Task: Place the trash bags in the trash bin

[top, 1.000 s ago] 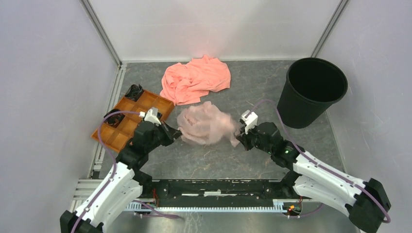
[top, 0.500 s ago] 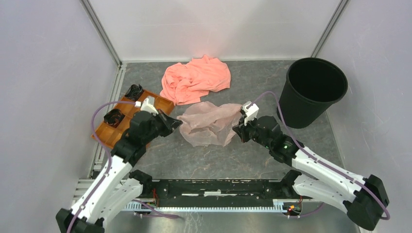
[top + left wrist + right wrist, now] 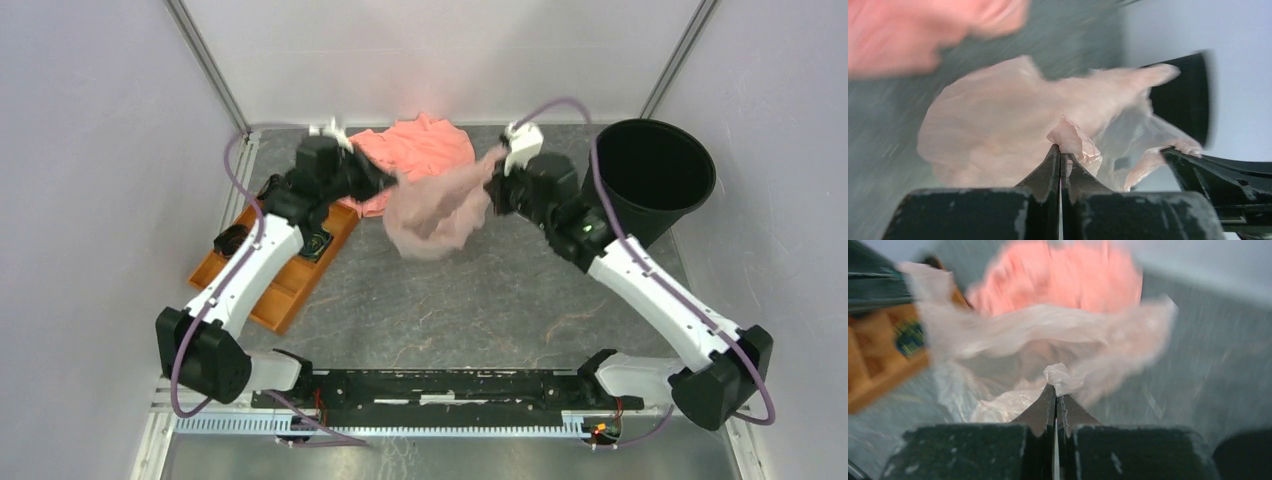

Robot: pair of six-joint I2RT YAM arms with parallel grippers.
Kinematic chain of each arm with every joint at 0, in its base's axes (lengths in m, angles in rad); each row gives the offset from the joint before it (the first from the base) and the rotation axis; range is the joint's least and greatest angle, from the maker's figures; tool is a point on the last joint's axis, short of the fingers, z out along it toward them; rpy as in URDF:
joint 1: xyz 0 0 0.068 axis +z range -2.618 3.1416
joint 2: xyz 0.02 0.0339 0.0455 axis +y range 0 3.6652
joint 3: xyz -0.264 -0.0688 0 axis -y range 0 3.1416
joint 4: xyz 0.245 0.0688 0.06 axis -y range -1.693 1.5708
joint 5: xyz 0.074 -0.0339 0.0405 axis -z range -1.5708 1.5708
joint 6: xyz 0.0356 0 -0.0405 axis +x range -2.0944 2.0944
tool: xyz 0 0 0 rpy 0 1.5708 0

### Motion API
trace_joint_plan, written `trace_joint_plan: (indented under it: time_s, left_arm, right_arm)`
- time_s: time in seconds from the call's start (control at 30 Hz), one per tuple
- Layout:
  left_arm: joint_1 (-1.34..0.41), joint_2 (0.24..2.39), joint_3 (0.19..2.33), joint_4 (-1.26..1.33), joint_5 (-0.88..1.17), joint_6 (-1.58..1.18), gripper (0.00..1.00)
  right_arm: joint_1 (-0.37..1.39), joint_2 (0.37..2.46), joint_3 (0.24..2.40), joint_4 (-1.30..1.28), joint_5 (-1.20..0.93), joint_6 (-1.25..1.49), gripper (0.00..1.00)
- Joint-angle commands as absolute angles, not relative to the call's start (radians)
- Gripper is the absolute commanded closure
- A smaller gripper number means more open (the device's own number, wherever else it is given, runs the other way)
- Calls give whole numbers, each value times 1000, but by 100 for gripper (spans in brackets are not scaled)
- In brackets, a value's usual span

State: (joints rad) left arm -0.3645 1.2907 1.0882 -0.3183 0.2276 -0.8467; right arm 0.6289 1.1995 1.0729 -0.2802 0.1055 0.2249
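The pale pink translucent trash bag (image 3: 437,208) hangs in the air between my two grippers, stretched and sagging over the table's middle back. My left gripper (image 3: 385,182) is shut on the bag's left edge; its wrist view shows the film (image 3: 998,125) pinched at the fingertips (image 3: 1061,151). My right gripper (image 3: 492,188) is shut on the bag's right edge; its wrist view shows the film (image 3: 1038,340) pinched at the tips (image 3: 1055,390). The black trash bin (image 3: 650,185) stands upright at the back right, just right of my right gripper, and shows in the left wrist view (image 3: 1183,100).
A salmon-orange cloth (image 3: 425,150) lies crumpled at the back centre, behind the bag. An orange compartment tray (image 3: 290,275) with small dark items sits at the left under the left arm. White walls enclose the table on three sides.
Both arms have lifted the bag off the table and carried it back and up. The bag now hangs stretched between them, nearer the bin.
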Motion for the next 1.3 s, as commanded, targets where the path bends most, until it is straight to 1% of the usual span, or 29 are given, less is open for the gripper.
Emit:
trace_joint_plan:
  time_s: [0.0,0.03,0.1,0.17,0.2,0.23,0.27,0.3,0.37,0.4,0.47,0.5,0.57,0.63,0.77,0.87,0.97,1.07,1.13,1.2,1.23,1.27]
  left_arm:
    - [-422,1243,1508,-135,379,-713,98]
    - [-458,1210,1548,-105,342,-673,98]
    - [-534,1120,1525,-45,263,-593,98]
    - [-555,1018,1393,-7,160,-576,98]
    - [-555,966,1272,-38,69,-581,98]
    - [-555,954,1175,-104,-41,-609,98]
    - [-551,961,1078,-177,-124,-642,98]
    - [-538,1018,992,-258,-119,-674,98]
    - [-535,1079,856,-322,1,-659,98]
    - [-554,1049,787,-310,23,-668,98]
    - [-589,877,661,-259,6,-706,98]
    - [-590,785,618,-252,-9,-723,98]
    - [-589,666,631,-300,-54,-731,98]
    - [-590,646,679,-331,-48,-718,98]
    - [-590,747,898,-316,-5,-682,98]
    - [-590,855,1128,-305,51,-633,98]
    - [-590,950,1343,-291,90,-583,98]
    - [-589,1004,1490,-227,144,-566,98]
    - [-590,1009,1534,-159,188,-562,98]
    - [-590,988,1516,-104,191,-562,98]
    - [-590,968,1476,-82,170,-565,98]
    - [-590,942,1385,-63,139,-570,98]
  right_arm:
    - [634,1136,1414,-278,16,69,100]
    - [646,1106,1435,-250,-25,59,100]
    - [664,1031,1387,-165,-67,37,100]
    - [665,946,1235,-59,-41,24,99]
    - [666,906,1116,6,8,20,99]
    - [665,894,1013,53,75,40,99]
    - [663,915,892,78,96,64,99]
    - [649,973,791,94,38,83,100]
    - [633,1092,716,22,-184,161,100]
    - [656,1079,638,86,-256,198,100]
    - [744,907,480,240,-187,263,99]
    - [764,835,454,260,-146,268,100]
    - [764,792,526,171,-91,237,99]
    - [765,818,635,86,-73,176,100]
    - [765,897,840,4,-42,90,100]
    - [765,940,1026,-58,-44,49,100]
    - [765,950,1149,-63,-42,20,99]
    - [766,960,1267,-79,-35,8,99]
    - [765,952,1303,-71,-41,-20,99]
    - [765,927,1280,-40,-44,-25,100]
    - [765,910,1243,-16,-42,-28,99]
    - [766,887,1178,26,-32,-31,99]
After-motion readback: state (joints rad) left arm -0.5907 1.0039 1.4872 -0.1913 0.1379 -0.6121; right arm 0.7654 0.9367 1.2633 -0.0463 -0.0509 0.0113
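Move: The trash bag already hangs by its rim from both shut grippers. Its middle is about 9 cm right of the left hand, 2 cm back and 8 cm below; from the right hand it is some 11 cm left, level fore and aft, and 9 cm down. The pink cloth lies roughly 14 cm ahead of the left hand, 3 cm right and 21 cm below. The trash bin stands about 32 cm right of the right hand, 5 cm farther out, its middle 12 cm lower. The trash bag is flapped between both arms, each still pinching its rim: fast up and a little back, then sharply down about 40 cm, then up again nearly as far. The grippers tip upward on each rise and level down on each drop, ending some 25 to 30 cm higher and 10 cm back, fingers tilted up roughly 40 to 50 degrees. ##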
